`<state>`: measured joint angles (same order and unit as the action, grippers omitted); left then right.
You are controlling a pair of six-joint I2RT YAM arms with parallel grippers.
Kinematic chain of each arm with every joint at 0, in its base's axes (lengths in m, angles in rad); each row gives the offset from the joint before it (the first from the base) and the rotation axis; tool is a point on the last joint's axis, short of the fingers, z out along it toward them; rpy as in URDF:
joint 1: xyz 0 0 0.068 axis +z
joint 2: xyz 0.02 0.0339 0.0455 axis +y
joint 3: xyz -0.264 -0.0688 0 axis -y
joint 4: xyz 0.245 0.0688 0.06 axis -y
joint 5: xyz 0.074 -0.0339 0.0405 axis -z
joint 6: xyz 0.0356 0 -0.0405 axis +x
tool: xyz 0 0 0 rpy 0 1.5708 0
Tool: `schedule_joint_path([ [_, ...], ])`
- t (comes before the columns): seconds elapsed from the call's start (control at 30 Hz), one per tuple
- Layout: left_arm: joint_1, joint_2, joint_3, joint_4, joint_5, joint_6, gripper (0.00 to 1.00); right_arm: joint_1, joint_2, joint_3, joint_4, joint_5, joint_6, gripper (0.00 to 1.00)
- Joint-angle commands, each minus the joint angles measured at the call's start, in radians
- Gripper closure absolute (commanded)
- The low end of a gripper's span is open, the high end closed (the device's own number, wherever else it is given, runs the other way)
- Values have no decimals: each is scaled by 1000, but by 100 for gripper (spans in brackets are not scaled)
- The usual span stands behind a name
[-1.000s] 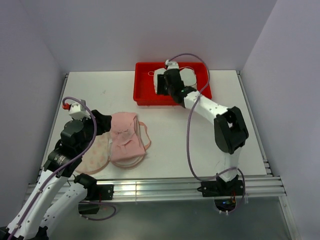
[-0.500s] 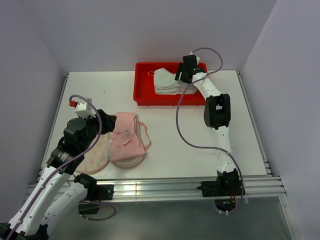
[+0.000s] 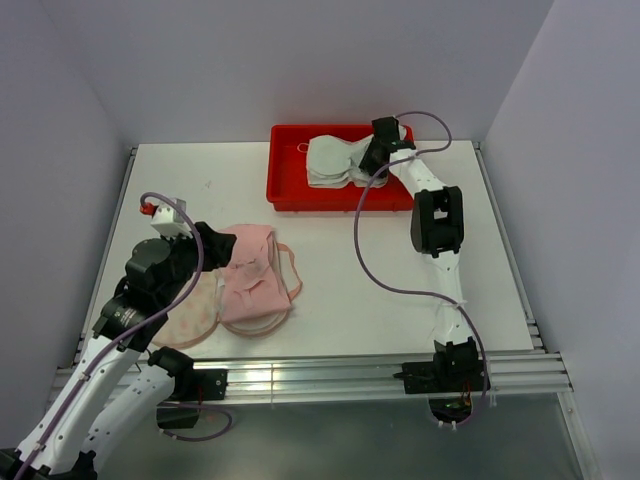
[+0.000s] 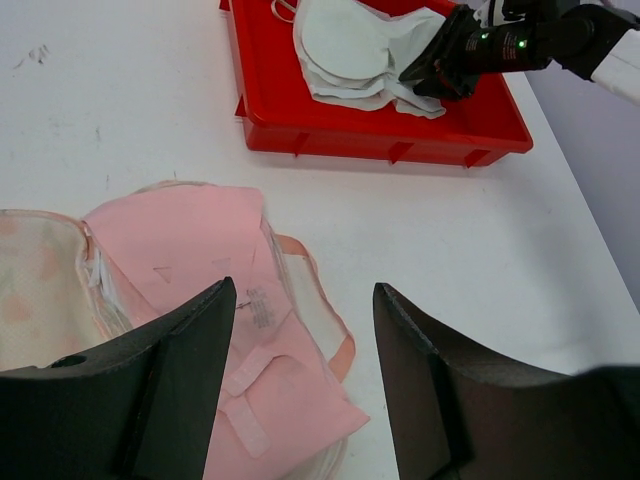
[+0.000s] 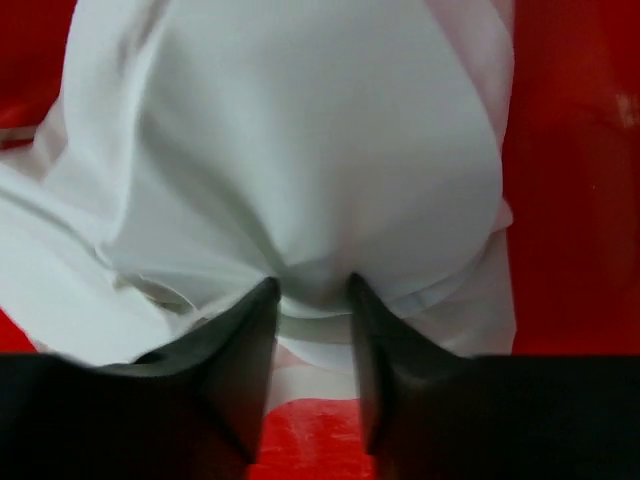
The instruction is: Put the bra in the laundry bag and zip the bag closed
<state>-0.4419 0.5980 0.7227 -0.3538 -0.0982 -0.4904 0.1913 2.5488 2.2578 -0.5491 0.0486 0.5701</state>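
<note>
The cream laundry bag (image 3: 185, 315) with pink-orange motifs lies open at the near left; its lining shows in the left wrist view (image 4: 35, 290). A pink bra (image 3: 250, 275) lies folded across the bag's right half (image 4: 200, 260). My left gripper (image 3: 222, 245) hovers over the pink bra's left edge, open with nothing between its fingers (image 4: 303, 288). A stack of white bras (image 3: 330, 160) rests in the red tray (image 3: 290, 195). My right gripper (image 3: 368, 160) is at the stack's right end, its fingers closing around a fold of a white bra (image 5: 300, 130) at the jaw tips (image 5: 310, 283).
The red tray (image 4: 370, 135) stands at the back centre near the rear wall. Grey walls close in the left, back and right sides. A metal rail runs along the near table edge (image 3: 330, 375). The right arm's purple cable loops over the table's middle right (image 3: 375, 280).
The right arm stretched out to the right end of the tray, and its jaws widened and then closed in on the white bra. The left arm barely shifted.
</note>
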Motion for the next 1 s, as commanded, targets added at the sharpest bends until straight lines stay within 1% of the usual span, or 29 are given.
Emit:
schedule_joint_path([
  [0.0, 0, -14, -5, 44, 17, 16, 37, 5, -7, -64, 18, -43, 59, 62],
  [0.03, 0, -15, -6, 44, 15, 16, 37, 8, -13, -78, 47, -44, 62, 69],
  [0.07, -1, -15, -6, 44, 14, 16, 37, 11, -37, -93, 67, -38, 59, 81],
  [0.1, -1, -15, -5, 44, 12, 16, 37, 14, -53, -133, 89, -36, 54, 86],
  [0.13, 0, -15, -8, 45, 12, 18, 37, 17, -70, -159, 142, -42, 50, 95],
  [0.2, 0, -10, -8, 52, 14, 18, 37, 17, -131, -243, 202, -41, 39, 100],
  [0.23, 2, -9, -6, 50, 14, 18, 37, 20, -192, -286, 292, -35, 27, 100],
  [0.3, 3, -3, -6, 53, 14, 16, 37, 23, -252, -384, 363, -41, 17, 100],
  [0.33, 3, -1, -8, 55, 14, 16, 37, 25, -283, -417, 435, -44, 14, 100],
  [0.37, 6, 6, -8, 58, 15, 16, 37, 25, -342, -472, 471, -44, 7, 100],
  [0.4, 8, 9, -6, 59, 17, 16, 37, 25, -372, -493, 500, -43, 4, 100],
  [0.5, 14, 31, -2, 67, 28, 18, 37, 25, -488, -567, 615, -110, -9, 100],
  [0.53, 17, 36, 0, 68, 34, 15, 37, 25, -511, -567, 626, -137, -15, 100],
  [0.63, 19, 54, 3, 72, 40, 13, 38, 28, -632, -567, 626, -151, -39, 100],
  [0.7, 20, 62, 7, 70, 46, 13, 37, 30, -697, -602, 626, -156, -45, 100],
  [0.73, 19, 62, 9, 75, 51, 9, 37, 30, -764, -627, 627, -158, -47, 100],
  [0.8, 19, 68, 11, 84, 87, 6, 36, 31, -841, -719, 633, -176, -44, 100],
  [0.83, 19, 74, 15, 85, 91, -7, 36, 33, -925, -760, 644, -184, -32, 100],
  [0.87, 19, 88, 17, 91, 113, -16, 36, 39, -973, -855, 650, -190, -24, 100],
  [0.93, 20, 101, 15, 110, 169, -43, 36, 49, -1074, -967, 672, -190, -9, 100],
  [0.97, 19, 111, 12, 134, 185, -54, 36, 65, -1184, -1089, 681, -184, 14, 100],
])
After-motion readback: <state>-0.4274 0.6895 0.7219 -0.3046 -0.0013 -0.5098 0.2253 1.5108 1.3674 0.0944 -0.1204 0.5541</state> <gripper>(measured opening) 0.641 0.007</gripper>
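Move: The right hand is down in the red bin, fingers half shut around the right part of the white bra; the bra's middle is about 8 cm to its left, 2 cm ahead and about 1 cm lower. The red bin's middle is also some 9 cm to the left, about level with the hand front to back. The pink cloth on the laundry bag lies some 34 cm back and 35 cm left. From the left hand the bra is about 39 cm ahead, 31 cm right and 22 cm below. Finish shutting the right fingers on the white bra, pinching its fabric at the bin's bottom, and draw back a few centimetres while still low. Then lift it fast, some 30 cm up in all, pulling back about 14 cm towards the base while the fingers tip up roughly 45 degrees; keep the pinch closed. ##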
